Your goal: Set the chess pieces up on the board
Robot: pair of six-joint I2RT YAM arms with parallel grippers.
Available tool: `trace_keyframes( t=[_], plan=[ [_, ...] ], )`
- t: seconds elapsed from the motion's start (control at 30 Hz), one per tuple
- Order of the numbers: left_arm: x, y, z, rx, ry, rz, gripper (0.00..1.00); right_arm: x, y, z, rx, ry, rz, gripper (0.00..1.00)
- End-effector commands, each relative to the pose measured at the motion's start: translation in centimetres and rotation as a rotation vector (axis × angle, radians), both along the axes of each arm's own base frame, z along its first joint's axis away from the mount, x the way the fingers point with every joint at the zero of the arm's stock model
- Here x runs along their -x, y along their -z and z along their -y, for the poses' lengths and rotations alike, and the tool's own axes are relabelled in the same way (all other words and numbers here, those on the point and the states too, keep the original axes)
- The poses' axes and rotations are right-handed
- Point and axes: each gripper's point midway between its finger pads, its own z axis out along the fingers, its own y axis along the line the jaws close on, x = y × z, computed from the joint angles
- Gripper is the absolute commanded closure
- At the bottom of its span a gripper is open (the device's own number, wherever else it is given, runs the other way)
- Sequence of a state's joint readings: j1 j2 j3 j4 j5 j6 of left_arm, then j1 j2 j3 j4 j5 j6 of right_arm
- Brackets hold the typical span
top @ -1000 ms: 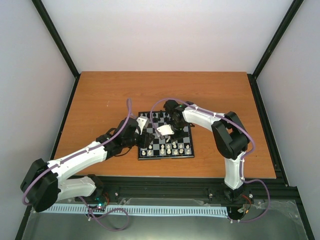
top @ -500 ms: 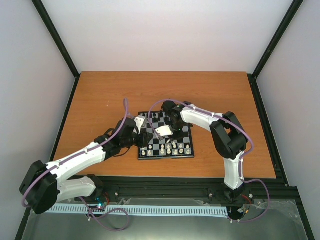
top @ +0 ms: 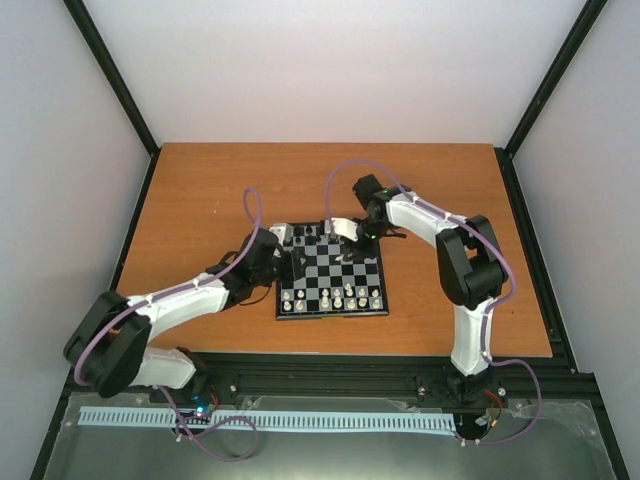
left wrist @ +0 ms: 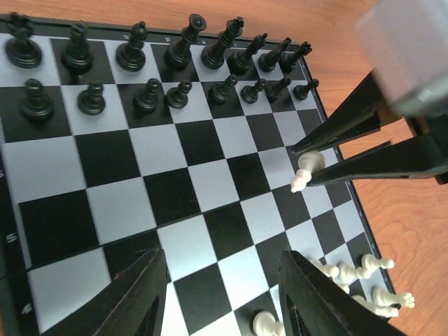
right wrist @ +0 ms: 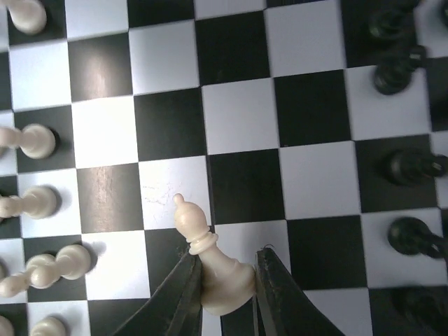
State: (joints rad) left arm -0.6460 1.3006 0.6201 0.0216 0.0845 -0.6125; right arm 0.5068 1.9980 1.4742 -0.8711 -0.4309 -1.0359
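The board (top: 335, 268) lies in the middle of the table. Black chess pieces (left wrist: 140, 66) fill two rows at its far edge, and white chess pieces (top: 335, 297) stand along the near edge. My right gripper (right wrist: 227, 257) is shut on the base of a white bishop (right wrist: 206, 255), which is tilted with its head pointing away from the fingers. From the left wrist the bishop (left wrist: 306, 170) hangs over the board's right side between the right fingers (left wrist: 350, 129). My left gripper (left wrist: 220, 280) is open and empty over the board's left part (left wrist: 175, 189).
White pieces (left wrist: 371, 276) stand in rows at the board's near right corner, close to my left gripper's right finger. Bare wooden table (top: 210, 190) surrounds the board. Black frame rails (top: 525, 230) edge the table on both sides.
My right gripper has closed on the white bishop and drawn back from the board's middle toward its far right. My left gripper has shifted slightly toward the far side, still open.
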Motion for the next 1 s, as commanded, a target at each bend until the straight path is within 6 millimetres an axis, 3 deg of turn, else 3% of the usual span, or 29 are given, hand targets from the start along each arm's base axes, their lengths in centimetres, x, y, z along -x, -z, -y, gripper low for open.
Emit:
trace_keyframes(
  t=[0.0, 0.2, 0.37, 0.67, 0.97],
  plan=[
    [-2.5, -3.6, 3.3, 0.216, -0.001, 0.049, 0.55, -0.2, -4.5, -1.5, -0.218, 0.149, -0.117, 0.85],
    [-3.4, -3.0, 6.2, 0.320, 0.057, -0.003, 0.51, 0.7, -5.7, -1.9, -0.294, 0.200, -0.206, 0.85],
    [-3.8, -2.3, 7.5, 0.369, 0.081, -0.032, 0.55, 1.1, -6.0, -2.2, -0.322, 0.213, -0.245, 0.85],
    [-4.0, -1.7, 8.5, 0.399, 0.110, -0.051, 0.71, 1.5, -5.6, -2.2, -0.323, 0.208, -0.259, 0.85],
    [-3.9, -1.4, 9.1, 0.410, 0.139, -0.065, 0.76, 1.4, -5.4, -2.3, -0.323, 0.214, -0.269, 0.85]
  ],
)
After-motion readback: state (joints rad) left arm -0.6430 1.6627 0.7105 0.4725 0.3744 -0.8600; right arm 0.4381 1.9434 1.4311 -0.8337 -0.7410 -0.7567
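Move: The white piece pinched in the right gripper lies about 9 cm to the left gripper's right, 3 cm ahead and some 5 cm lower. From the right gripper, the left fingers it is brought to are roughly 9 cm to the left, 3 cm back and 5 cm up. The nearest standing white pawn is about 6 cm back of the right gripper, level sideways and 3 cm lower; a black pawn stands some 6 cm ahead, 1 cm left, equally low. Bring the left gripper right about 8 cm and a little forward, rolling it some 20 degrees so its left side drops, until its fingers straddle the white piece; narrow them to roughly half their opening. Meanwhile lift the right gripper about 4 cm, easing slightly left and tilting, keep its pinch on the piece, then hold it there. ##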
